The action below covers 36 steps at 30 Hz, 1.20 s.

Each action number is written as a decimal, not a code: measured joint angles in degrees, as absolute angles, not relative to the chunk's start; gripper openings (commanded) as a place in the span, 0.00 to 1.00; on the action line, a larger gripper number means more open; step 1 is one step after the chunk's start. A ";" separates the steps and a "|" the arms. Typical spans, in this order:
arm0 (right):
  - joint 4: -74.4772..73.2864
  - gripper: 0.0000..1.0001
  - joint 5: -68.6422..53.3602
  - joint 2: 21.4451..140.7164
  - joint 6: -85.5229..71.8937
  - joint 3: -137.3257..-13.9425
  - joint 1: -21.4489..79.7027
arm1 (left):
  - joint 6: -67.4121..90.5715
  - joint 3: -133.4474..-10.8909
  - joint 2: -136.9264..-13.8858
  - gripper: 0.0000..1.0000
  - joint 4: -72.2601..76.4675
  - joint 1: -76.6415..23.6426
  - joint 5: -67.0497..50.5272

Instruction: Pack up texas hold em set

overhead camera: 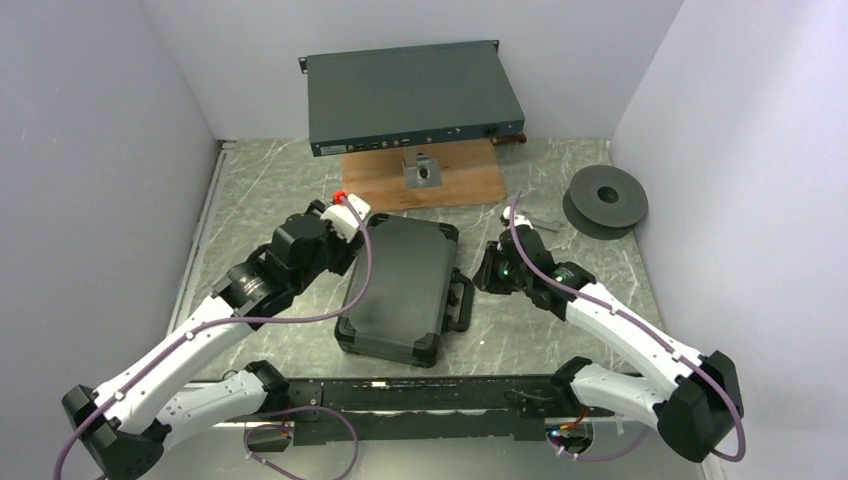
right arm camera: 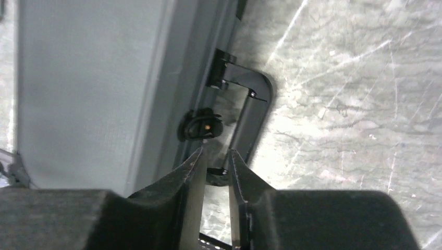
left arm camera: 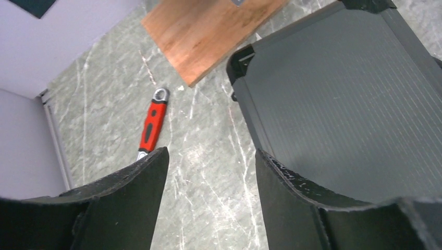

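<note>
The black hard case [overhead camera: 400, 285] lies flat and closed in the middle of the table, its handle [overhead camera: 463, 300] on the right side. My left gripper [overhead camera: 350, 215] hovers at the case's far-left corner. In the left wrist view it [left arm camera: 211, 151] is open over bare table, with the case's ribbed lid [left arm camera: 354, 104] to its right. My right gripper [overhead camera: 487, 272] sits at the handle side. In the right wrist view its fingers [right arm camera: 215, 151] stand a narrow slit apart, opening over the lower end of the handle [right arm camera: 255, 114] beside a latch [right arm camera: 200, 125]. No chips, discs or dice show.
A red-handled tool [left arm camera: 152, 125] lies on the table left of the case. Behind it a wooden board [overhead camera: 425, 180] carries a small grey block. A large grey-blue rack unit [overhead camera: 412, 95] stands at the back, and a dark spool [overhead camera: 605, 198] lies at the right. Walls close in on both sides.
</note>
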<state>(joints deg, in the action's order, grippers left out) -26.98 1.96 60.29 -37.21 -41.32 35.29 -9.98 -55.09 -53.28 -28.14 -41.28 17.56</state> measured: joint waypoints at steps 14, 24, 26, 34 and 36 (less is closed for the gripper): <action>-28.56 0.96 2.02 48.71 -30.11 -50.72 35.29 | -8.47 -45.74 -35.11 1.00 -16.60 -37.41 18.68; -25.06 1.00 4.73 35.07 -28.82 -50.74 35.31 | -7.62 -42.06 -28.67 1.00 -11.16 -36.60 19.44; -23.83 1.00 7.42 31.57 -29.54 -49.50 35.29 | -7.64 -41.56 -27.44 1.00 -10.44 -36.58 20.16; -22.68 1.00 15.16 24.23 -31.99 -43.11 35.29 | -7.88 -41.43 -26.41 0.99 -9.23 -36.58 22.68; -22.63 1.00 16.53 22.98 -32.16 -41.89 35.29 | -8.03 -41.43 -26.48 0.99 -9.23 -36.58 22.94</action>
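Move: The closed case has its middle some 15 cm to the right hand's left, about level fore and aft and 8 cm below. The case handle is nearer, about 3 cm left, 1 cm back and 9 cm down, and a grey bracket lies roughly 18 cm ahead and 16 cm right. From the left hand, the case's middle is about 11 cm right, 4 cm back and 21 cm below; the red wrench is 11 cm ahead and 9 cm left. Back both empty grippers off the closed case. Lift the right one about 20 cm up from the handle, then swing it some 7 cm right while it sinks slightly, tipping its fingers up about 40 degrees and spreading them from nearly shut to wide open. Raise the left gripper up and left, easing back a little, with its fingers tipping up and opening fully. ##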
